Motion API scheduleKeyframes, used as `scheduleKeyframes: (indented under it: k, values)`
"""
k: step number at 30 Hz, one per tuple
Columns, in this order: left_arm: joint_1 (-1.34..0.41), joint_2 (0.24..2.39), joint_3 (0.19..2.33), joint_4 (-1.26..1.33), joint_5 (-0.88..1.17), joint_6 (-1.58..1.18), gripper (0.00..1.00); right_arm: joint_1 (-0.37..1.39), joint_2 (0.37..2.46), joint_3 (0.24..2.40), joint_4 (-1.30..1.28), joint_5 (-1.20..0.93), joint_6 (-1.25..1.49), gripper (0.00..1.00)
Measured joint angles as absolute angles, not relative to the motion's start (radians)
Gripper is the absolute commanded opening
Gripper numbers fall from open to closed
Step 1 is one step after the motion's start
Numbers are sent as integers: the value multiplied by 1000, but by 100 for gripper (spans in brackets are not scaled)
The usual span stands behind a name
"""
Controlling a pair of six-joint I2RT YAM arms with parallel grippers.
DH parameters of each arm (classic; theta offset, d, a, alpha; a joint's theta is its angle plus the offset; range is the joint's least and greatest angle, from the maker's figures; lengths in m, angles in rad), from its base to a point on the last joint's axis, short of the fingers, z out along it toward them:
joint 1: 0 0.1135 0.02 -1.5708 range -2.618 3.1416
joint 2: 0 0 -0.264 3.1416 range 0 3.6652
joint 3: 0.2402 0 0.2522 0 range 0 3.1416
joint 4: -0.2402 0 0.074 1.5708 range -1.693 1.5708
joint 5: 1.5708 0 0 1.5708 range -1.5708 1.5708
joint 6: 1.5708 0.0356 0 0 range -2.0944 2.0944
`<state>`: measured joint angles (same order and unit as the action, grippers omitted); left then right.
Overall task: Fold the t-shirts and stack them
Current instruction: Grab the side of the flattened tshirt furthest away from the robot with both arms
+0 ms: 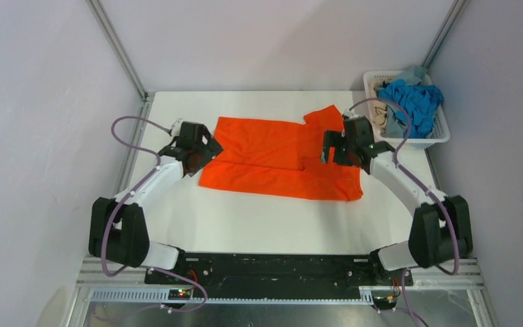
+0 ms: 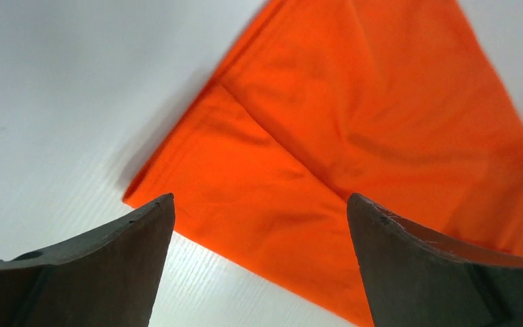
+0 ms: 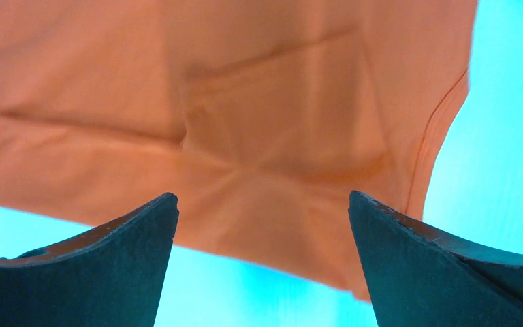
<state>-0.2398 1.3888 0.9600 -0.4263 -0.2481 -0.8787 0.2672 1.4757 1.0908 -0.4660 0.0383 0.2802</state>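
Observation:
A bright orange t-shirt (image 1: 279, 155) lies flat on the white table (image 1: 265, 225), its near long edge folded over onto itself and one sleeve sticking out at the back right. My left gripper (image 1: 201, 151) hovers over the shirt's left end, jaws wide open and empty; in the left wrist view the orange t-shirt (image 2: 354, 136) fills the space beyond my left gripper (image 2: 261, 204). My right gripper (image 1: 335, 146) hangs over the shirt's right end, also open and empty. The right wrist view shows the t-shirt (image 3: 245, 122) with its fold seams past my right gripper (image 3: 263, 201).
A white slotted basket (image 1: 433, 139) stands at the table's back right corner, holding a bright blue shirt (image 1: 414, 102) and other crumpled cloth. Metal frame posts rise at the back corners, and pale walls close in on both sides.

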Motion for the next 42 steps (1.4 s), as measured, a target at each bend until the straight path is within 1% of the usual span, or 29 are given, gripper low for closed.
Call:
scheduleKeyframes:
  k: [4, 10, 15, 20, 25, 32, 37, 42]
  values:
    - [-271, 1470, 989, -425, -150, -828, 100, 305, 1362, 924, -427, 8, 376, 99]
    - [-292, 1623, 1017, -393, -54, -798, 100, 275, 1370, 746, -394, -73, 475, 99]
    - [-292, 1670, 1013, -379, -46, -793, 100, 198, 1388, 696, -356, -110, 502, 99]
    - [-292, 1665, 947, -339, -54, -803, 100, 190, 1389, 671, -270, -163, 505, 99]
    - [-292, 1538, 798, -271, -88, -822, 100, 206, 1335, 622, -246, -162, 524, 99]
    - [-301, 1299, 576, -241, -105, -870, 100, 264, 1102, 495, -393, -144, 603, 99]
    - [-353, 1118, 434, -210, -121, -918, 100, 377, 958, 446, -532, -102, 694, 99]
    - [-379, 957, 326, -206, -119, -974, 100, 482, 876, 430, -641, -48, 781, 100]
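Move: The once-folded t-shirt lies some 10 cm below both my open hands. From my left hand its middle is about 2 cm ahead and 25 cm right, its near left corner 7 cm back and 1 cm left, its far left corner 15 cm ahead and 3 cm right. From my right hand the middle is 2 cm back and 17 cm left, the near right corner 15 cm back and 6 cm right, the far sleeve 12 cm ahead and 3 cm left. I come down about 9 cm with both hands, fingers kept wide open, my left swinging 5 cm right and my right drawing back 8 cm on the way. With the tips pressed on the t-shirt's near part, I drag it level back towards me, left some 11 cm, right about 13 cm, the right fingers ending tipped about 20 degrees further down. ##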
